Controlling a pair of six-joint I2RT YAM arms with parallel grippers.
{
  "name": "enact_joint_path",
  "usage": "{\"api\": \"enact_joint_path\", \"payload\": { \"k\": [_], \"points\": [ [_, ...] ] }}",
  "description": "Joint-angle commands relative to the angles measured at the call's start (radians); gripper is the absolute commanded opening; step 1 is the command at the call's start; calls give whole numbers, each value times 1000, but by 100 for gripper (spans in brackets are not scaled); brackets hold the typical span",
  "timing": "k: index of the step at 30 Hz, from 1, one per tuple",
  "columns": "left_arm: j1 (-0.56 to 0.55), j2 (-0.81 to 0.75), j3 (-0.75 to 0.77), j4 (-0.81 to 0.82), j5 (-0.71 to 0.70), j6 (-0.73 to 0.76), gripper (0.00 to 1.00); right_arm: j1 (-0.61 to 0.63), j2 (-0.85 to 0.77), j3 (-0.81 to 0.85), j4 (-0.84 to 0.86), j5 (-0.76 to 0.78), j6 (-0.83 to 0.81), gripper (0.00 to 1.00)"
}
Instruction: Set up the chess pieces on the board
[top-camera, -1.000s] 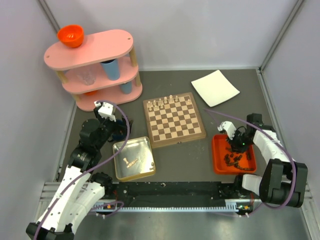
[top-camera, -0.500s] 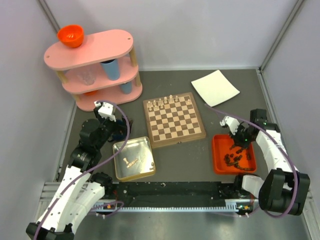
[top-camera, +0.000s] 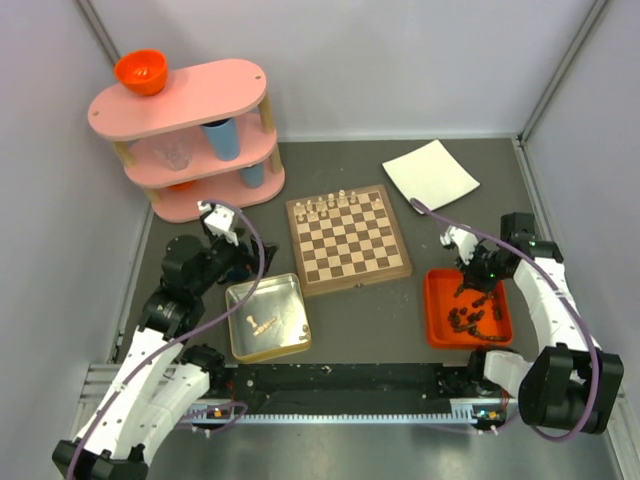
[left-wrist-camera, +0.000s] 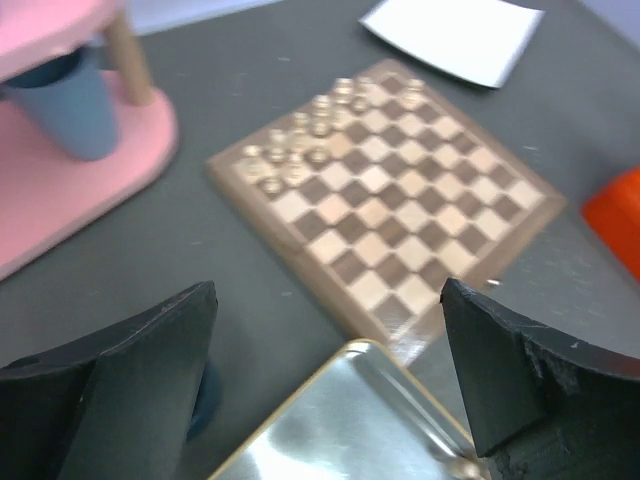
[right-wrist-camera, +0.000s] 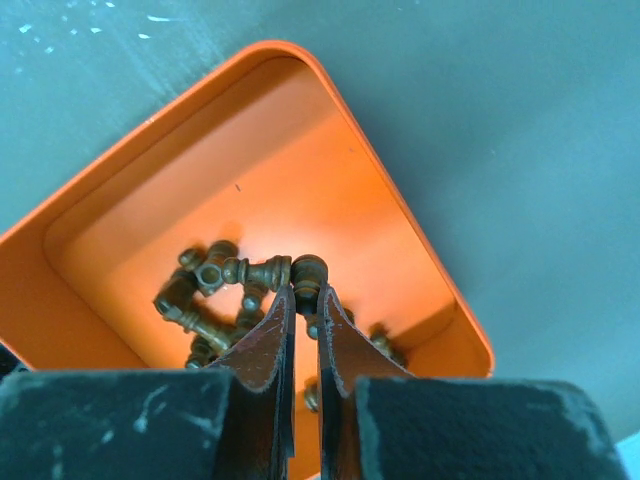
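Observation:
The board (top-camera: 348, 240) lies mid-table, and several pale chess pieces (top-camera: 325, 205) stand along its far left rows. The left wrist view shows the board (left-wrist-camera: 400, 210) and those pale pieces (left-wrist-camera: 300, 150) too. Dark chess pieces (top-camera: 465, 320) lie heaped in the orange tray (top-camera: 432, 312). My right gripper (top-camera: 472, 285) hangs over that tray. In its wrist view the right gripper (right-wrist-camera: 305, 292) is shut on a dark piece (right-wrist-camera: 308, 272), just above the other dark pieces (right-wrist-camera: 210, 290). My left gripper (left-wrist-camera: 327, 288) stands open over the silver tin (left-wrist-camera: 350, 420) with nothing in it.
The silver tin (top-camera: 232, 300), holding a few pale pieces (top-camera: 262, 322), sits left of the board's near corner. A pink tiered shelf (top-camera: 190, 130) with an orange bowl (top-camera: 140, 70) and a blue cup (top-camera: 220, 137) stands at the back left. A white square plate (top-camera: 430, 175) lies at the back right.
My right gripper has shut on a dark piece and risen a little over the orange tray. My left wrist has edged slightly toward the board, still open.

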Motion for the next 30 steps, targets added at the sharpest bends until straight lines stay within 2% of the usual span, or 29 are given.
{"api": "enact_joint_path", "payload": {
  "k": [1,3,5,6,7,11,12,17,18,21,25,30],
  "points": [
    [-4,55,6,108,306,-92,99,23,39,-11,33,-54,123,0],
    [-4,135,15,142,421,-201,99,23,61,8,42,-65,205,0],
    [-10,209,12,232,559,-294,93,23,79,27,44,-83,256,0],
    [-38,283,23,233,583,-385,90,23,81,41,41,-88,295,0],
    [-67,318,32,262,581,-410,85,23,75,45,41,-91,310,0],
    [-278,443,89,271,439,-447,85,23,55,52,32,-92,365,0],
    [-343,501,112,314,417,-479,82,25,53,47,30,-94,372,0],
    [-481,698,210,417,373,-556,73,23,55,36,27,-130,404,0],
    [-519,765,243,470,376,-589,68,23,59,39,27,-140,419,0],
    [-576,914,317,535,380,-668,61,23,65,50,25,-178,441,0],
    [-618,1079,402,636,380,-757,61,23,68,67,19,-189,450,0],
    [-665,1218,552,572,333,-763,61,23,70,81,12,-207,451,0]
  ]
}}
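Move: The dark piece that the right fingers already hold is roughly 50 cm to the left hand's right, about 5 cm back and 16 cm lower. From the left hand, the chessboard's middle lies about 10 cm ahead, 23 cm right and 21 cm below; the silver tray is 9 cm back, 4 cm right and 23 cm below. From the right hand, the left gripper is some 50 cm left, 5 cm ahead and 16 cm up; the orange tray's middle is 4 cm back, 2 cm left and 7 cm below. Sweeping right, the left hand travels about 35 cm past the chessboard's near side towards the piece in the right fingers, also sinking and drawing back several centimetres. Its fingers swing clockwise and tip down, narrowing to a bit over half open. The right hand keeps its pinch above the orange tray, easing about 4 cm left to meet it while the wrist rolls and turns clockwise. ##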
